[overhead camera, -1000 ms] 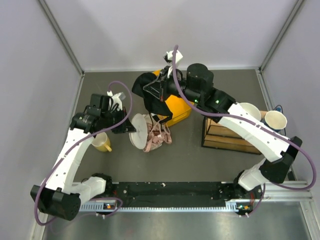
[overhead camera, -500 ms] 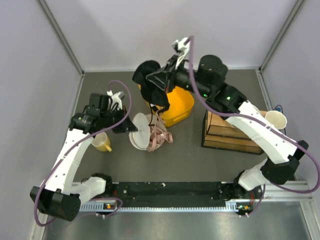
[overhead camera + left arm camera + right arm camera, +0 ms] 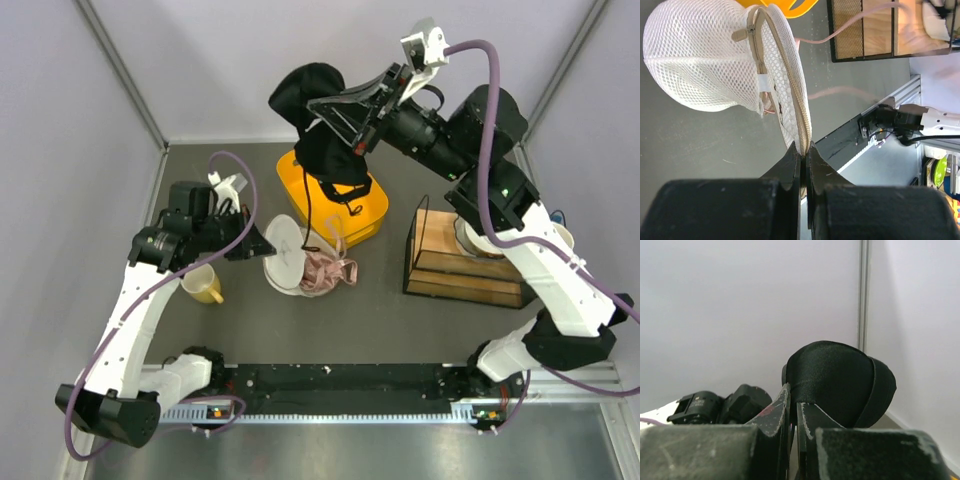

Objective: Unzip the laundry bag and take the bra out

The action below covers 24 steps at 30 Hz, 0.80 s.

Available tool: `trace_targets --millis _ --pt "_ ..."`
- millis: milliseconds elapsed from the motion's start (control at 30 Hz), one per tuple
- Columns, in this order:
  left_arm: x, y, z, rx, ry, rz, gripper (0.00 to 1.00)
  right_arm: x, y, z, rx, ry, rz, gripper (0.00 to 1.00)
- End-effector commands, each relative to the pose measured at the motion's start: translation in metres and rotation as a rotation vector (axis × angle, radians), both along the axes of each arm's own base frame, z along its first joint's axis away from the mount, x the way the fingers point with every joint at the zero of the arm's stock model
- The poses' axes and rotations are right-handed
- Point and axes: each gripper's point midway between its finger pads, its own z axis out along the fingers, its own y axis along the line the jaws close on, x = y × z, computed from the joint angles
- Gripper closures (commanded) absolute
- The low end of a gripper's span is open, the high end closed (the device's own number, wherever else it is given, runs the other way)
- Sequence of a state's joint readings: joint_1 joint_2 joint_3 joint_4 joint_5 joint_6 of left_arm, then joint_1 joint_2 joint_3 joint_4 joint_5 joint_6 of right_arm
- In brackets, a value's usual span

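Observation:
The laundry bag (image 3: pixel 282 256), white mesh with a tan zip rim (image 3: pixel 790 85), is held up over the dark table with its mouth open. My left gripper (image 3: pixel 257 246) is shut on that rim (image 3: pixel 803 150). A black bra (image 3: pixel 325 135) hangs high above the yellow tub, and my right gripper (image 3: pixel 330 103) is shut on its cup (image 3: pixel 840 380), fingertips (image 3: pixel 785 400) pinching the fabric. A thin black strap (image 3: pixel 306 210) trails down from the bra toward the bag. A pink garment (image 3: pixel 328 270) spills out of the bag's mouth.
A yellow tub (image 3: pixel 350 205) stands behind the bag. A wooden crate with a black wire frame (image 3: pixel 460 268) holds a white bowl (image 3: pixel 472 238) at the right. A yellow mug (image 3: pixel 204 287) sits under the left arm. A paper cup (image 3: pixel 560 236) stands at far right.
My right arm has risen and swung back to the right, lifting the black bra well above the tub. The left gripper keeps its hold on the bag's rim; the bag barely shifted.

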<state>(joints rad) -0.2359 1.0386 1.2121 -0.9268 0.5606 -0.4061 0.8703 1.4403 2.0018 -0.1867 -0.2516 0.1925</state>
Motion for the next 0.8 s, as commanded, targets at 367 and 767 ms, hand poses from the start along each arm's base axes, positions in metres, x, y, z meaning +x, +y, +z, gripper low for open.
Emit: trace_targets --millis 367,767 --pt "0.013 0.010 -0.003 0.037 -0.037 0.082 1.00 0.070 0.006 -0.013 -0.052 0.029 -0.163 1.00" --pt "0.009 0.024 0.004 0.077 -0.056 0.134 1.00 0.175 0.009 -0.114 -0.174 0.274 -0.276 1.00"
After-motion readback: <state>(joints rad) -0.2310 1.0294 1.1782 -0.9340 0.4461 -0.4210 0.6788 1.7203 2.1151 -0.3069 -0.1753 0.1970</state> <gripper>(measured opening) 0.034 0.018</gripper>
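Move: The orange basket, where I take the black bra that my right hand still pinches, lies about 22 cm ahead of that hand, roughly in line sideways, some 55 cm below. The open laundry bag is far down too, about 5 cm ahead and 7 cm left of my right hand; the pink garment spilling from it is some 3 cm ahead and 2 cm left. From my left hand the basket is about 23 cm ahead, 14 cm right, 22 cm below. I swing my right hand forward about 15 cm towards the orange basket, slowly at first and then quickly, lowering it some 10 cm with the black bra still pinched and dangling. As it goes, the fingers turn clockwise and tip downward, roughly 15 degrees each. My left hand keeps its pinch on the bag's lid, easing down 2 cm and slightly left. ##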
